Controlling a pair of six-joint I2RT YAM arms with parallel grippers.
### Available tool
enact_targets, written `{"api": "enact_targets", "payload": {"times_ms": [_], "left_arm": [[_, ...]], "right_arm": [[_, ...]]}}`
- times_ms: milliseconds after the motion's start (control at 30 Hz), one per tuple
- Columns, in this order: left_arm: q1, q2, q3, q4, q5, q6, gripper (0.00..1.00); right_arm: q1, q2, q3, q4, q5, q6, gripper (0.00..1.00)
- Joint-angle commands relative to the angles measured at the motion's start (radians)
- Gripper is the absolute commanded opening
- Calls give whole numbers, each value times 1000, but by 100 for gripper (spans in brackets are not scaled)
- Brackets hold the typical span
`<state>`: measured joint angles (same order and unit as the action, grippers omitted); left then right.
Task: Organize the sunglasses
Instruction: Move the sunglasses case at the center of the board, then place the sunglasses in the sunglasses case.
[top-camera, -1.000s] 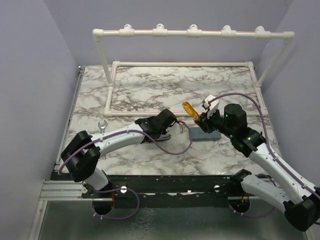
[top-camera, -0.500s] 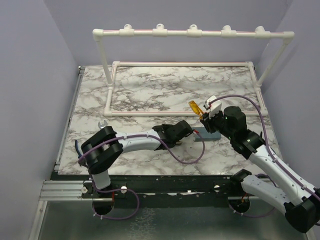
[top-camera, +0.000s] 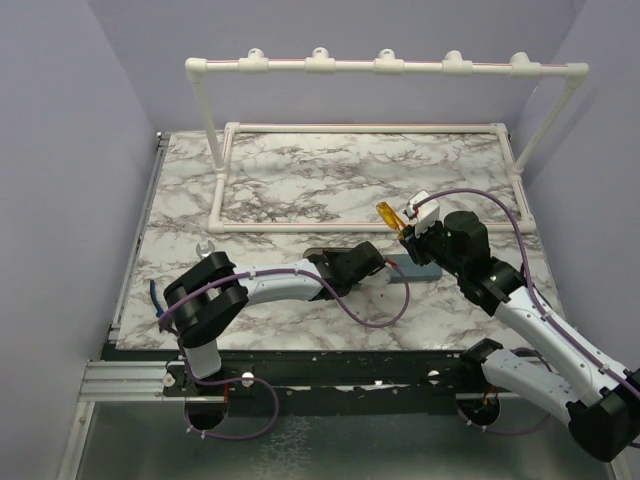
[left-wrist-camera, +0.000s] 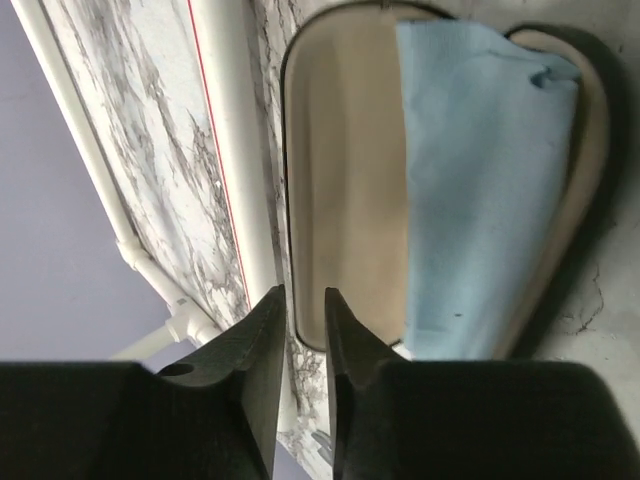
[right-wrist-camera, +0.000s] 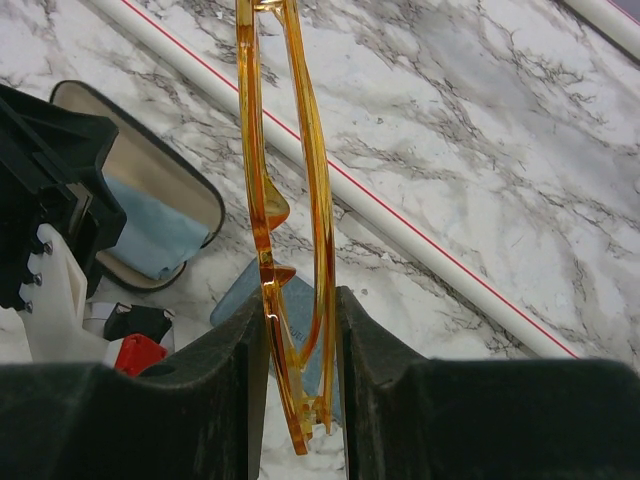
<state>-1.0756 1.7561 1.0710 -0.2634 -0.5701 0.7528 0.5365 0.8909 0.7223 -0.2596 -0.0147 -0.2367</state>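
Observation:
The translucent yellow-orange sunglasses (right-wrist-camera: 253, 190) stand folded and upright between the fingers of my right gripper (right-wrist-camera: 300, 300), which is shut on them. From above, these sunglasses (top-camera: 388, 215) hang over the marble beside the grey-blue case (top-camera: 412, 268). My left gripper (left-wrist-camera: 305, 300) points at the open black oval case (left-wrist-camera: 340, 180), which has a beige lining and a blue cloth (left-wrist-camera: 480, 180) inside. Its jaws stand a narrow gap apart with nothing between them. From above, the left gripper (top-camera: 340, 262) covers most of that case (top-camera: 313, 250).
A white pipe rack (top-camera: 385, 65) stands at the back, and its base frame (top-camera: 300, 226) runs across the marble just behind both grippers. A small metal wrench (top-camera: 205, 250) lies at the left. Purple walls close in both sides.
The left arm swung to the right and settled over the oval case, and its jaws parted slightly. The right gripper shifted the yellow-orange sunglasses a little to the right.

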Motion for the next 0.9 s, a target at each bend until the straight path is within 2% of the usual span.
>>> {"api": "enact_targets", "payload": {"times_ms": [0,333,467,567,667,800,867], "left_arm": [[-6,-11,19,-45,37,-16,27],[-6,-65,130,-214,61,-34,42],[10,-114,202,-349,106,-81,50],[72,-170,245,-480,231,-148,56],[164,-240,250,-592,412,-173,65],[322,-335,180,-667,618,-139,73],[402,-358,128,-664,671,-139,74]], "right_arm": [[-3,-10,-3,21,-4,-3,30],[-3,16,14,1,-27,1,30],[-3,74,54,-10,-118,-10,30],[-3,134,92,-17,-230,-34,30],[-3,203,141,-40,-350,-86,30],[-4,339,254,-134,-506,-189,30],[-3,426,322,-210,-580,-290,30]]}}
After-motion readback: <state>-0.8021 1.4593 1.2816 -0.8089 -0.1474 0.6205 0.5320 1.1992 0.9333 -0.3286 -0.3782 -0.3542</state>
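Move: The left fingertips are at the left end of the open sunglasses case; its middle lies about 5 cm to their right, 3 cm back and a couple below. The white frame bar runs some 6 cm ahead, and the closed blue-grey case sits about 22 cm right and 4 back. From the right hand, which already holds the orange sunglasses, the open case is roughly 15 cm left, 7 back and 14 below, and the blue-grey case 4 right, 8 back, 13 below. The left fingers come free of the open case's left end, spreading steadily from slightly to well open; after a near standstill the hand lifts about 9 cm and swings some 7 cm left, its fingers tipping further down. Late on, the right hand keeps its grip on the orange sunglasses and carries them about 7 cm left towards the open case, turning some 20 degrees counter-clockwise and dipping slightly. ##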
